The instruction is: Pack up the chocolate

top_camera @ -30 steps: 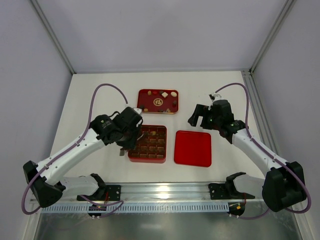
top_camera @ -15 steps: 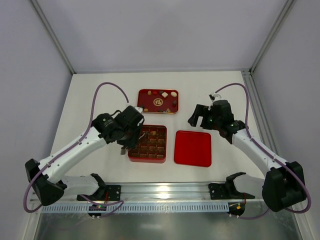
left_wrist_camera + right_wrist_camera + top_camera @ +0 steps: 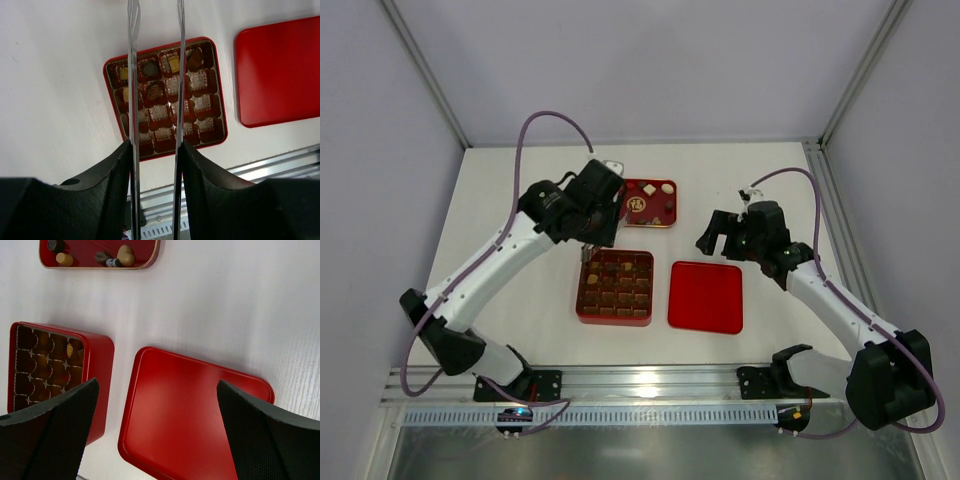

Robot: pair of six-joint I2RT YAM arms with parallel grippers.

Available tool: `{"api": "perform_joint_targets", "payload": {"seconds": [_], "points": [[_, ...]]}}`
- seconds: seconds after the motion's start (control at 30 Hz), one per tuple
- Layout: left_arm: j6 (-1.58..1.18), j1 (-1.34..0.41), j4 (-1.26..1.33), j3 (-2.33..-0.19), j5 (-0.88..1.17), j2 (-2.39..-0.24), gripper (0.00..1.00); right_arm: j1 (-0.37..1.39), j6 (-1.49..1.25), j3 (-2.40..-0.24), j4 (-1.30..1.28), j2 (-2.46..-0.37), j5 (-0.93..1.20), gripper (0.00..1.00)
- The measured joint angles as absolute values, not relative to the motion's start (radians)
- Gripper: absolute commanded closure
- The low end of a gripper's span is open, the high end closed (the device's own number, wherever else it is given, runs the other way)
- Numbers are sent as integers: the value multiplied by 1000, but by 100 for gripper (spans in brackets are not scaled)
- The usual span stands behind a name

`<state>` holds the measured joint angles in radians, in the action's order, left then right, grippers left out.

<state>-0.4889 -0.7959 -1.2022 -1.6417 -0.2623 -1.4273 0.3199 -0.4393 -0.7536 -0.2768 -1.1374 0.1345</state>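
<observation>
The chocolate lies in two places: loose pieces [image 3: 650,187] in the small red tray [image 3: 660,222] at the back, and several pieces [image 3: 154,91] in the far rows of the red gridded box [image 3: 616,318]. My left gripper [image 3: 592,230] hangs between tray and box, over the tray's left end. Its jaws [image 3: 155,145] are shut on metal tweezers [image 3: 133,75], whose prongs stand apart with nothing between them. My right gripper [image 3: 157,390] stands open above the flat red lid [image 3: 190,440], holding nothing.
The lid [image 3: 706,296] lies right of the box. The tray's near edge [image 3: 95,267] and a few chocolates [image 3: 125,255] show in the right wrist view, with the box's wall [image 3: 97,370] below. A metal rail [image 3: 650,380] runs along the near edge.
My left arm has swung from the box's left edge up and back toward the tray, carrying the tweezers. The right arm has not moved.
</observation>
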Motion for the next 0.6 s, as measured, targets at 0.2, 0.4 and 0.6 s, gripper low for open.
{"api": "perform_joint_targets", "payload": {"seconds": [0.2, 0.4, 0.6], "points": [[-424, -699, -1171, -1803, -245, -1653, 57, 320, -421, -767, -297, -1138, 149, 0], [-369, -632, -1132, -1987, -210, -1877, 59, 320, -406, -788, -313, -1141, 155, 0], [-332, -624, -1113, -2161, -153, -2083, 59, 319, -390, -801, -319, -1161, 155, 0]]}}
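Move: The red chocolate tray lies about 21 cm ahead of the empty left hand, some 8 cm to its right and roughly 24 cm below it. The compartment box is almost under that hand, some 2 cm back and 3 cm to the right, 22 cm down; the flat red lid lies about 24 cm to its right and 4 cm back. From the right hand the tray is roughly 15 cm ahead, 16 cm to the left and 12 cm down. Towards the chocolate tray, touching nothing, the left hand leaves the compartment box and sweeps about 16 cm forward, sinking some 7 cm and drifting a good 6 cm right; the sink and rightward drift grow steeper late on. Its fingers stay part-open and empty, the wrist hardly turns, and it finishes still above the tray. ##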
